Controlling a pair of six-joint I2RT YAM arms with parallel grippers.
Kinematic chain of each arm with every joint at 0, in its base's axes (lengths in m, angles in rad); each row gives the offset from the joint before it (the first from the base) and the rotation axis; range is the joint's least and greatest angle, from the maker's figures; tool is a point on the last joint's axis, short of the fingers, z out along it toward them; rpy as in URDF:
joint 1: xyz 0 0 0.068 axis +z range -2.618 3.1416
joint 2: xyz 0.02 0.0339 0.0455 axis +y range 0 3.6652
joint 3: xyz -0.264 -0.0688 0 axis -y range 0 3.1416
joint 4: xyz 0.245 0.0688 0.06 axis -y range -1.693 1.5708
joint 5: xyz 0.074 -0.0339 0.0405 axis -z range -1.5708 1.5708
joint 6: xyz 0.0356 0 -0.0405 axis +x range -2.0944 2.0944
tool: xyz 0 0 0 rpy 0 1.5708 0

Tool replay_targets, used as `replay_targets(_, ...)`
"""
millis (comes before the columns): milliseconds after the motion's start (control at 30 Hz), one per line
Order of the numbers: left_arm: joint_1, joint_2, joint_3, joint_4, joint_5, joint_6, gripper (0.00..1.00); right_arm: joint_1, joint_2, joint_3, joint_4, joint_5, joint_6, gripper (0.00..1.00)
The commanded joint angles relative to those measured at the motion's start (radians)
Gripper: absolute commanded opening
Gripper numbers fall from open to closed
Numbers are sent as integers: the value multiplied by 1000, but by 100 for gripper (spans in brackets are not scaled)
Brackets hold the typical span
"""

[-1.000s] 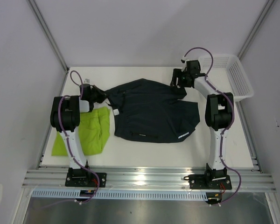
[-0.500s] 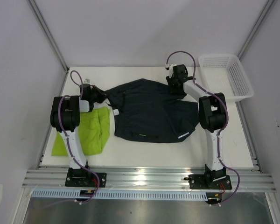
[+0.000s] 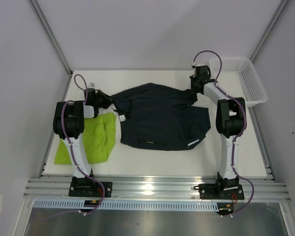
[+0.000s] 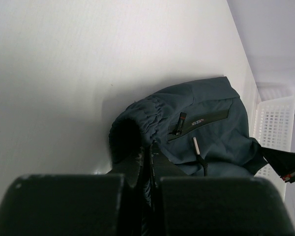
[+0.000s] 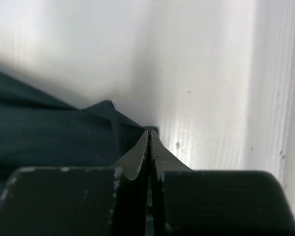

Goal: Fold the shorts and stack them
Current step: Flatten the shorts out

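Observation:
The dark navy-teal shorts [image 3: 160, 118] lie spread out in the middle of the table. My left gripper [image 3: 106, 101] is shut on their left waistband corner; in the left wrist view the fabric [image 4: 206, 128] is pinched between my fingers [image 4: 150, 152]. My right gripper [image 3: 193, 91] is shut on their far right corner, and in the right wrist view the dark cloth [image 5: 49, 128] runs to my closed fingertips [image 5: 149, 135]. The lime green shorts [image 3: 96, 137] lie folded at the near left, beside my left arm.
A white mesh basket [image 3: 241, 78] stands at the far right corner, just right of my right gripper; it also shows in the left wrist view [image 4: 278, 123]. Grey walls close in the table's left, back and right sides.
My right gripper swung left over the shorts' far edge, then back right towards the basket, with the wrist turning. The left arm and the green shorts have not moved.

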Motion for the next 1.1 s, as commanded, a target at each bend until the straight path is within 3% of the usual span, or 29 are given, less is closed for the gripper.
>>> replay_targets(0,-2,-43,27,9,15,30,0,-75,-21,24,56,-143,115,0)
replay_targets(100,-2,-43,27,9,15,30,0,-90,-27,10,59,-74,154,0)
replay_targets(233,-4,-43,24,9,15,28,0,-178,-12,9,47,-220,344,0)
replay_targets(300,-2,-43,23,11,21,28,0,-178,5,12,35,-253,336,0)
replay_targets(333,-4,-40,26,12,23,28,0,-179,7,13,33,-253,326,4)
replay_targets(433,-7,-39,33,9,33,34,0,-175,-1,23,42,-259,309,47)
replay_targets(800,-30,-68,43,-54,52,69,1,-69,94,248,49,-475,277,51)
replay_targets(900,-31,-117,1,-95,21,88,14,-38,146,296,21,-488,276,50)
replay_targets(933,-31,-155,-8,-112,10,91,27,-32,172,329,3,-476,265,50)
replay_targets(1000,-34,-192,-20,-196,-48,108,41,-20,183,342,-39,-431,250,51)
replay_targets(1067,-37,-241,-17,-279,-117,119,60,-17,185,336,-57,-379,225,52)
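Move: My right hand has the upper leg hem of the dark shorts between its shut tips; the place to draw it to is about 6 cm right and 1 cm ahead. The shorts' far corner lies roughly 23 cm left and 5 cm ahead, the white basket some 24 cm right and 4 cm ahead. My left hand pinches the waistband at its fingers, with the shorts' middle about 26 cm right and 10 cm back. I drag the leg hem about 6 cm to the right with my right hand, rolling its left side up, then open halfway and let go. With those fingers open I lift and swing back some 15 cm left and a little forward over the far edge, towards the far corner, dipping at the last. My left hand holds the waistband, easing slightly right, then opens and backs off and up. ##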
